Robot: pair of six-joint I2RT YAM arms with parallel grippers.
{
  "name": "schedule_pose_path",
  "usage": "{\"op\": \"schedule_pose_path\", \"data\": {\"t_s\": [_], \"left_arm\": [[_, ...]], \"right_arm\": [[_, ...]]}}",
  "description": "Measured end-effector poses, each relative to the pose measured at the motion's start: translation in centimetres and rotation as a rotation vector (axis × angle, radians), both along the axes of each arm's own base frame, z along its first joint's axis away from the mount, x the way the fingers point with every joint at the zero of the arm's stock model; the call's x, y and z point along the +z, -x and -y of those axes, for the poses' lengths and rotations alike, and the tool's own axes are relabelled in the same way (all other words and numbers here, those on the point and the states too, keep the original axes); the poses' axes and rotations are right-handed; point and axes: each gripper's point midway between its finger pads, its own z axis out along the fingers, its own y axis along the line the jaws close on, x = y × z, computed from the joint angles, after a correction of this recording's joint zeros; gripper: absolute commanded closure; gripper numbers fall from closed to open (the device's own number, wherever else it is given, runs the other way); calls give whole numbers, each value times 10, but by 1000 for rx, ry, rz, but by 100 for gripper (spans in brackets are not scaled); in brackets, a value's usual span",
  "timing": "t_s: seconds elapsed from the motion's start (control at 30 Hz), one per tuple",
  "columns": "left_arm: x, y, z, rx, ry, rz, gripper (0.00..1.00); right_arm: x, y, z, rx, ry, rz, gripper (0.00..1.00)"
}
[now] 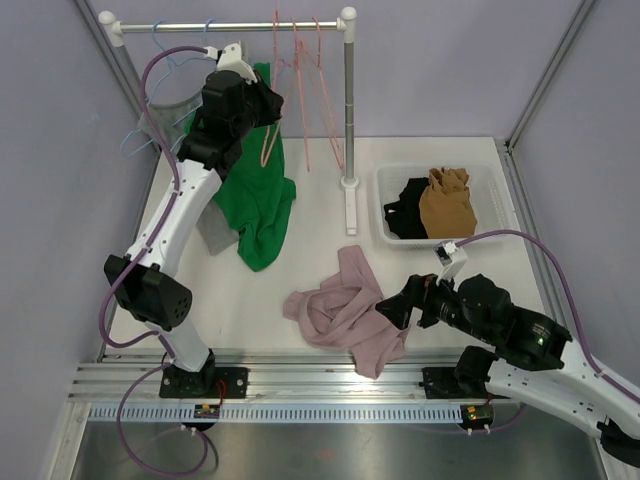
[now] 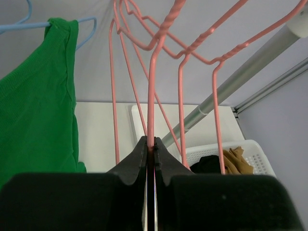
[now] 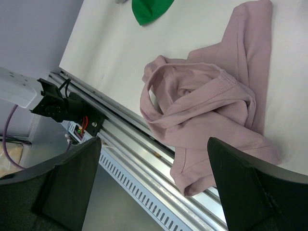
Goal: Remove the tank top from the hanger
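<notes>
A mauve tank top (image 1: 340,310) (image 3: 207,96) lies crumpled on the table near the front edge, off any hanger. My right gripper (image 1: 400,305) (image 3: 154,144) hovers open well above its right edge, with nothing between the fingers. Up at the rail, my left gripper (image 1: 268,100) (image 2: 150,142) is shut on the wire of a bare pink hanger (image 1: 300,70) (image 2: 153,86), one of several hooked there. A green tank top (image 1: 265,200) (image 2: 33,96) hangs beside it on a blue hanger (image 2: 24,25), its hem reaching the table.
The clothes rail (image 1: 230,25) spans the back, its post (image 1: 349,110) standing mid-table. A white basket (image 1: 440,168) at the right holds black and tan clothes. A grey garment (image 1: 165,110) hangs at the far left. The aluminium frame (image 1: 300,375) runs along the front.
</notes>
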Motion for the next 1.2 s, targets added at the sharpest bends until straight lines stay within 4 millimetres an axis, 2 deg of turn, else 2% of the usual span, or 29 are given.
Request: {"op": "schedule_pose_path", "data": {"t_s": [0.13,0.2,0.23,0.33,0.37,0.43,0.53,0.63,0.73,0.8,0.87,1.03,1.2], "left_arm": [[-16,2,2,-7,4,-37,73],[-16,4,2,-11,8,-40,60],[-14,5,2,-15,10,-35,38],[-2,13,1,-21,21,-20,26],[4,17,-1,-22,24,-10,1],[16,30,-5,-23,22,5,1],[45,56,-18,-8,30,59,1],[74,96,-37,13,38,126,1],[99,145,-59,35,55,199,1],[106,177,-72,44,60,235,1],[103,205,-84,53,58,249,1],[67,268,-115,95,45,237,1],[21,303,-131,110,4,190,1]], "right_arm": [[-12,-5,-5,4,62,-16,0],[-18,-7,-7,9,99,-21,1],[-20,-9,-8,11,116,-23,0],[-27,-16,-13,19,178,-19,0],[-29,-19,-15,19,204,-16,1],[-34,-27,-20,23,266,-15,1],[-43,-38,-30,33,363,-27,0],[-62,-50,-41,46,468,-59,0],[-86,-53,-42,56,559,-98,1],[-100,-54,-41,59,608,-125,1],[-112,-54,-41,64,644,-149,1],[-145,-51,-45,92,719,-222,0],[-183,-42,-49,133,764,-312,1]]}}
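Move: Above the left hand, by about 14 cm and some 4 cm ahead, runs the rack's rod, the place for the emptied pink hanger it still grips; two empty pink hangers stand level ahead-back and 7 cm right of the hand, and the green tank top about 2 cm ahead, 6 cm left and 18 cm below. From the open right hand the pink tank top lies about 4 cm ahead, 5 cm left and 20 cm below; the white basket is 30 cm ahead and 16 cm right, 19 cm below. Lowering the pink hanger a touch onto the rod, the left hand opens wide, lets go of its wire and draws back some 30 cm and 13 cm left, arching up and over before sinking again. Meanwhile the right hand, fingers kept wide open, eases forward and left, then drops some 18 cm in all to the crumpled pink tank top, tipping its fingers steeply down by about 45 degrees. ##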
